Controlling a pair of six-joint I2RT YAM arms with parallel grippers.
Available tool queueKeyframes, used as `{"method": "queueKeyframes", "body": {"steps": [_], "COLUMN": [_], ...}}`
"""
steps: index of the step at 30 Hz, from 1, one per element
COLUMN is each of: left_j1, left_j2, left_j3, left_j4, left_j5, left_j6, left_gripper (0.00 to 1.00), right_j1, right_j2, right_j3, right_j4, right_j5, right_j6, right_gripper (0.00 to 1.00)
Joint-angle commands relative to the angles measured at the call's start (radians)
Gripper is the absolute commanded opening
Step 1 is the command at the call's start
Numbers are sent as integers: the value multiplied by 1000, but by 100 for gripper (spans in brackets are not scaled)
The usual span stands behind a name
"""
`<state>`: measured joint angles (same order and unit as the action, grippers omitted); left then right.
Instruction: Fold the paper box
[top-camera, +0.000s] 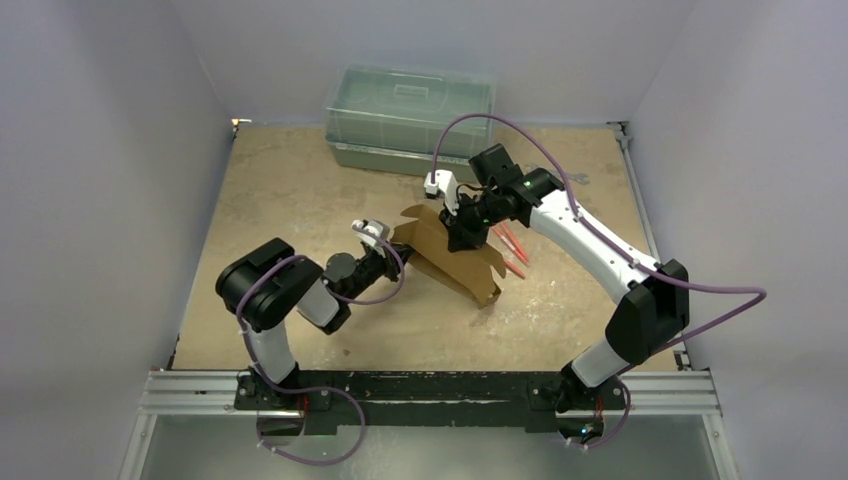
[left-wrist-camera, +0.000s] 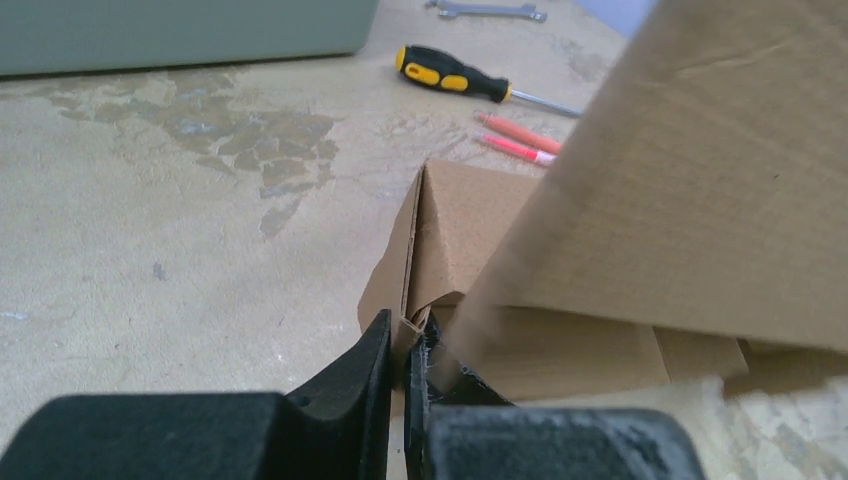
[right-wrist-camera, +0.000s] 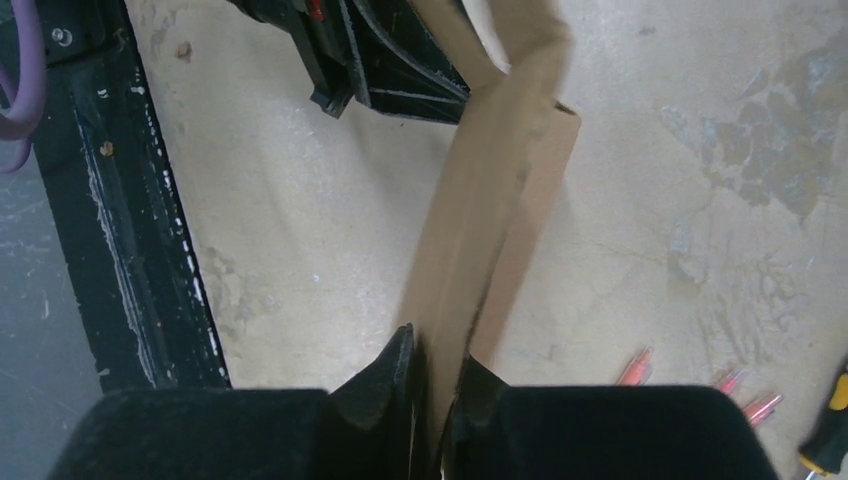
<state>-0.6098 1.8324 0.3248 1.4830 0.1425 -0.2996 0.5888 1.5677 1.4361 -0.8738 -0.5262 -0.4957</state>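
The paper box is a brown cardboard piece, partly folded and raised off the table's middle between both arms. My left gripper comes at its left end; in the left wrist view its fingers are shut, pinching a folded corner of the paper box. My right gripper reaches down onto the top edge. In the right wrist view its jaws sit close on either side of an upright panel of the paper box, not gripping it. The panel looks blurred.
A large green-grey lidded plastic container stands at the back of the table. Pink-orange pens lie just right of the box, with a black-and-yellow screwdriver and a wrench beyond. The black front rail borders the near edge.
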Motion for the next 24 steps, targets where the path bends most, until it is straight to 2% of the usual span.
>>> {"method": "queueKeyframes", "body": {"steps": [1,6,11,14,19,24], "left_j1": [-2,-2,-2,-2,-3,-11], "left_j2": [-139,-320,-431,-482,-541,-584], "left_j3": [-3,61,133,157,183,208], "left_j4": [-4,-434,-776,-920,-1045,-1124], "left_j5": [-19,-23,-26,-32,-26,-12], "left_j6": [-130,-161,-155,-150,-137,-125], "left_gripper": [0,0,0,0,0,0], "right_j1": [-1,-17,-53,-84,-109,-149], "right_j2": [-25,-40,-62,-84,-105,-107], "right_j3": [66,67,69,62,47,26], "right_j4": [-1,10,16,18,21,34], "right_j5": [-23,8,-13,-61,-131,-219], "right_j6": [-6,0,20,31,47,68], "right_gripper": [24,49,64,73,78,77]}}
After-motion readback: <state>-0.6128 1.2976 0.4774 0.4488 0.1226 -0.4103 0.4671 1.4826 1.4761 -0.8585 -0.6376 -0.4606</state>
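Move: The left hand pinches the near left edge of the box, whose middle lies about 9 cm to that hand's right, level with it fore and aft and some 3 cm higher. The right hand still grips the box's upper panel, with the box's middle about 2 cm back, 2 cm left and 5 cm below. From the right hand, the red pens lie about 5 cm ahead and 10 cm right, the screwdriver about 13 cm ahead and 10 cm right, both some 17 cm down. The right hand opens its fingers wide around the upper panel and lets go, rising about 5 cm while it goes forward 2 cm and then shifts about 2 cm to the right, the box still standing between the spread fingers. The left hand keeps its pinch on the box's edge, lifts it about 3 cm, then draws it back some 3 cm and a little left while tipping its fingers down roughly 20 degrees. ##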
